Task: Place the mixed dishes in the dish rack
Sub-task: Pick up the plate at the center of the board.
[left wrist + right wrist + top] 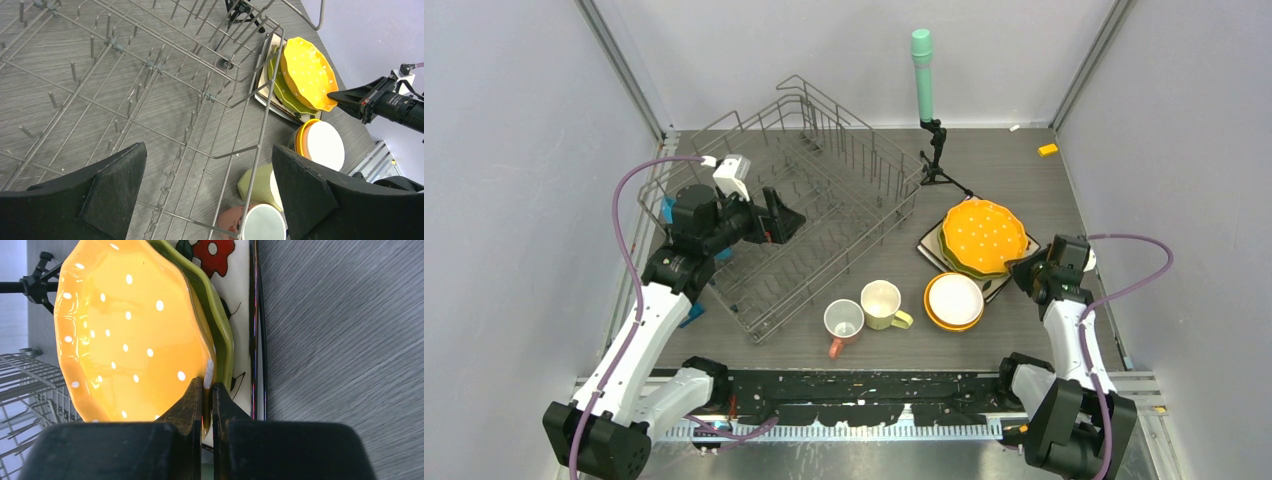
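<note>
The orange dotted plate [984, 235] [130, 330] tops a stack with a yellow-green plate [222, 335] and a white square plate [240, 290] at the right. My right gripper [1022, 268] [206, 382] is shut on the orange plate's near rim. The wire dish rack [824, 200] [150, 65] stands at the back left, with my left gripper [786, 222] [209, 150] open above its floor, holding nothing. A pink mug [843, 320], a pale-yellow mug [881, 303] and a white bowl in an orange bowl [954, 298] sit in front.
A green-topped cylinder on a black tripod [922, 70] stands behind the plates. A small yellow block [1048, 150] lies at the back right. A blue object [669, 210] shows at the rack's left side. Grey walls close in left, right and back.
</note>
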`<action>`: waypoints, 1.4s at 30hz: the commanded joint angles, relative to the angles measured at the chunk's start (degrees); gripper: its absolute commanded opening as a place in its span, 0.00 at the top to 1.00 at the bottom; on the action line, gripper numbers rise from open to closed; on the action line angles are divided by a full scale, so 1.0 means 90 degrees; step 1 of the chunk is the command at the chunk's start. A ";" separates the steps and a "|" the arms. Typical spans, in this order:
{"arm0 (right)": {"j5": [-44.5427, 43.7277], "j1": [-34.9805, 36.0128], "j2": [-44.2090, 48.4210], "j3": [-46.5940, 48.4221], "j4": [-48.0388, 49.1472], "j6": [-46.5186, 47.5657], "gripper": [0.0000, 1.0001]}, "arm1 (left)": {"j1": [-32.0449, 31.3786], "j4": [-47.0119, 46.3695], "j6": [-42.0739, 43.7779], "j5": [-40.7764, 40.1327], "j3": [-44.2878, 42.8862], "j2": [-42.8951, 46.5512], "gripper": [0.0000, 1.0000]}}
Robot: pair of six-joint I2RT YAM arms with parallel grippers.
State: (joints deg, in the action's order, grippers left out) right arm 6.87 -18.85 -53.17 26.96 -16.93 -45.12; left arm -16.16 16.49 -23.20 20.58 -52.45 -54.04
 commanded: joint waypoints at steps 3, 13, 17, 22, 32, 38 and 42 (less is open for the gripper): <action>0.0613 -0.0199 0.0462 -0.0032 0.1495 -0.0700 1.00 | -0.0020 -0.0246 -0.0010 0.0047 -0.0042 0.0028 0.02; 0.0740 -0.0249 0.0690 0.0110 0.1338 -0.0536 1.00 | -0.0020 -0.0303 -0.0117 0.0137 -0.0038 0.0007 0.02; 0.0845 -0.0256 0.0798 0.0179 0.1297 -0.0416 1.00 | -0.0020 -0.0387 -0.0249 0.0221 -0.0027 -0.0035 0.02; 0.1178 -0.0252 0.0924 0.0283 0.1314 -0.0213 0.99 | -0.0020 -0.0442 -0.0364 0.0388 -0.0047 -0.0117 0.02; 0.1564 -0.0254 0.1394 0.0564 0.1258 -0.0199 1.00 | -0.0020 -0.0175 -0.0575 0.0842 -0.0431 -0.0656 0.02; 0.2014 -0.0241 0.1686 0.0862 0.1147 -0.0210 1.00 | -0.0020 -0.0290 -0.0713 0.1073 -0.0499 -0.0824 0.02; 0.2305 -0.0240 0.1879 0.1007 0.1113 -0.0279 1.00 | -0.0039 -0.0376 -0.0822 0.1200 -0.0546 -0.0901 0.02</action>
State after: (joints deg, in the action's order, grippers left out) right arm 20.78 -20.82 -39.57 30.33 -15.53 -44.97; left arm -16.16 16.03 -29.21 28.51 -54.35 -61.71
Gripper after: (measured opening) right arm 0.082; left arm 0.984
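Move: The orange dotted plate is already in the right hand's grip by its near right rim; its middle is about 7 cm ahead and 6 cm to the left, at roughly hand height. The green plate beneath it is some 5 cm ahead, 8 cm left and 3 cm down, and the stack of small bowls 8 cm back and 13 cm left. From the left hand, the orange plate is around 46 cm right, 4 cm ahead and 20 cm below. The orange plate, still pinched at its rim in the right hand's shut fingers, is carried up off the green one, slowly at first and then faster, about 10 cm in all with a slight drift left at the end. Meanwhile the fingers tip upward some 20 degrees and turn a little counter-clockwise. The left hand, wide open, later shifts a few centimetres right and down, tipping down slightly. ##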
